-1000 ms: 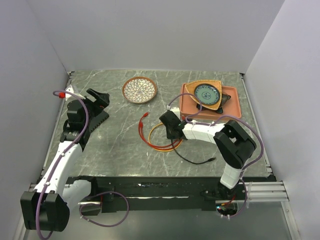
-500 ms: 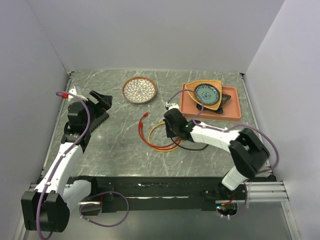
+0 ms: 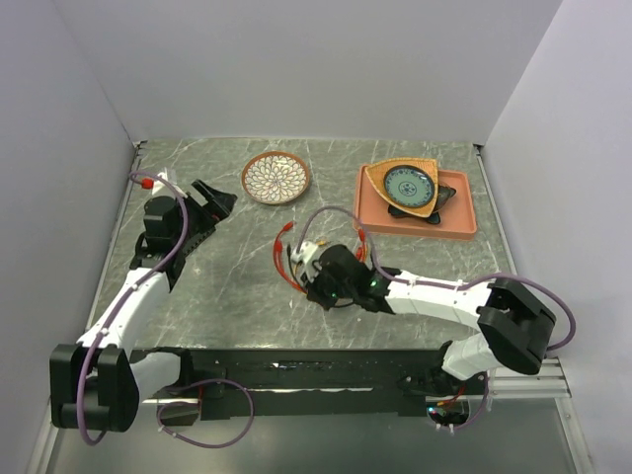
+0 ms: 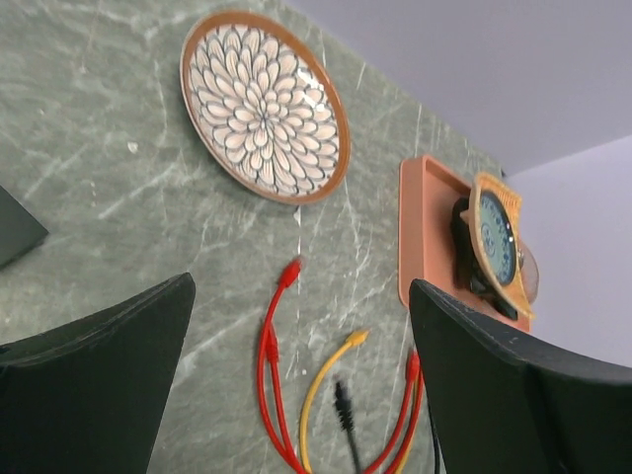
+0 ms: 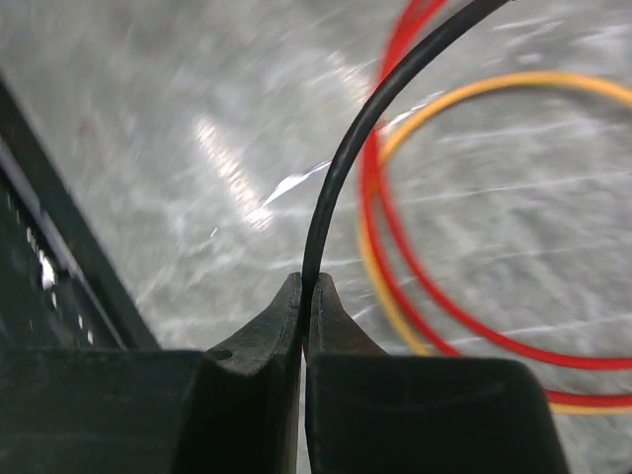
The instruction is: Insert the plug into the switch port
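The switch (image 3: pixel 186 245), a flat black box, lies at the table's left, and only a dark corner of the switch (image 4: pixel 14 227) shows in the left wrist view. My left gripper (image 3: pixel 215 200) hovers open over its far end, and the left gripper (image 4: pixel 301 286) holds nothing. My right gripper (image 5: pixel 307 286) is shut on a thin black cable (image 5: pixel 341 168) near mid-table. From above, the right gripper (image 3: pixel 318 286) is low by the cable loops. The black plug (image 4: pixel 340 393) at that cable's end points away from the arms, blurred. Red cables (image 3: pixel 283 259) and a yellow cable (image 4: pixel 321 380) lie beside it.
A floral plate (image 3: pixel 276 178) sits at the back centre. At the back right, an orange tray (image 3: pixel 464 225) holds an orange dish with a blue bowl (image 3: pixel 408 184). The black front rail (image 3: pixel 296 365) runs along the near edge, close to my right gripper.
My right gripper has shut on the black cable and swung left and toward the near edge with it. The left gripper has shifted slightly right and down and stays open.
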Controlling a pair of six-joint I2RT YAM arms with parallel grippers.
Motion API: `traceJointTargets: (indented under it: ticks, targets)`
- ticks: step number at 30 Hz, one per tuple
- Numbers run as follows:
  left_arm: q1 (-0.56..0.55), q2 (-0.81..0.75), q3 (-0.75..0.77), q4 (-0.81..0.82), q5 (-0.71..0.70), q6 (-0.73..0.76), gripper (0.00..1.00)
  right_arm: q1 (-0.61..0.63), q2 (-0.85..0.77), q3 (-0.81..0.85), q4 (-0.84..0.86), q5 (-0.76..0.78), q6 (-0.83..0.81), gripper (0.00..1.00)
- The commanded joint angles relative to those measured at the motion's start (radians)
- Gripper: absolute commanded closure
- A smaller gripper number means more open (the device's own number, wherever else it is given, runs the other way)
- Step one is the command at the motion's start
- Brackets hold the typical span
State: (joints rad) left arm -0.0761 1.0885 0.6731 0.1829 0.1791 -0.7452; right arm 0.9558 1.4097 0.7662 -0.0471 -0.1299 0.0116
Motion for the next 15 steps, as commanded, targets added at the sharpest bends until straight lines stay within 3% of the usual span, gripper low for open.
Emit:
traceJointTargets:
  ticks: [1, 2, 4, 5, 7, 8, 10, 15]
  targets:
    - [0.002, 0.047, 0.026, 0.047, 0.118, -0.006, 0.04, 0.057, 0.029, -0.019, 0.009, 0.018, -0.099, 0.97]
    - [0.002, 0.053, 0.020, 0.053, 0.146, -0.008, 0.04, 0.060, 0.041, -0.015, 0.001, 0.035, -0.091, 0.79]
    - [0.002, 0.057, -0.004, 0.091, 0.210, -0.026, 0.04, 0.066, 0.061, -0.005, -0.013, 0.061, -0.088, 0.67]
    - [0.001, 0.054, -0.036, 0.105, 0.224, -0.034, 0.04, 0.069, 0.061, -0.005, -0.008, 0.070, -0.081, 0.53]
    - [0.001, 0.030, -0.073, 0.130, 0.252, -0.057, 0.04, 0.069, 0.045, -0.007, 0.009, 0.090, -0.067, 0.41]
    - [0.001, 0.005, -0.104, 0.132, 0.249, -0.062, 0.04, 0.067, 0.038, -0.005, 0.015, 0.098, -0.056, 0.30]
    - [-0.001, -0.024, -0.135, 0.132, 0.231, -0.074, 0.04, 0.067, 0.028, 0.005, 0.039, 0.102, -0.044, 0.17]
    - [-0.001, -0.099, -0.187, 0.107, 0.192, -0.071, 0.04, 0.066, 0.139, 0.135, -0.002, 0.156, 0.023, 0.16]
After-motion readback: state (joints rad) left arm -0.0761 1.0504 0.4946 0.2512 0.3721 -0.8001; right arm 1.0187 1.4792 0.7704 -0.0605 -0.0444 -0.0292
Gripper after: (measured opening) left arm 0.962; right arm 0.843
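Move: The right hand's shut fingers hold the black cable about 8 cm above the table; the spot where it is set down lies beneath, some 7 cm down and 1 cm back. The cable's plug lies about 12 cm ahead and 2 cm to this hand's left. From the left hand that plug is roughly 16 cm right, 3 cm back and 19 cm below; 5 cm farther out than the plug are the nearer red plug, 3 cm to its left, and the yellow plug, 6 cm to its right. Down about 3 cm and at first 2 cm back, the right hand brings the black cable closer to the table, its fingers opening wide and letting go of the cable; it ends hovering and easing forward again. Meanwhile the left hand, fingers kept open, goes down 5 cm, back 4 and right 3 towards the black plug, turning some 10 degrees clockwise. ##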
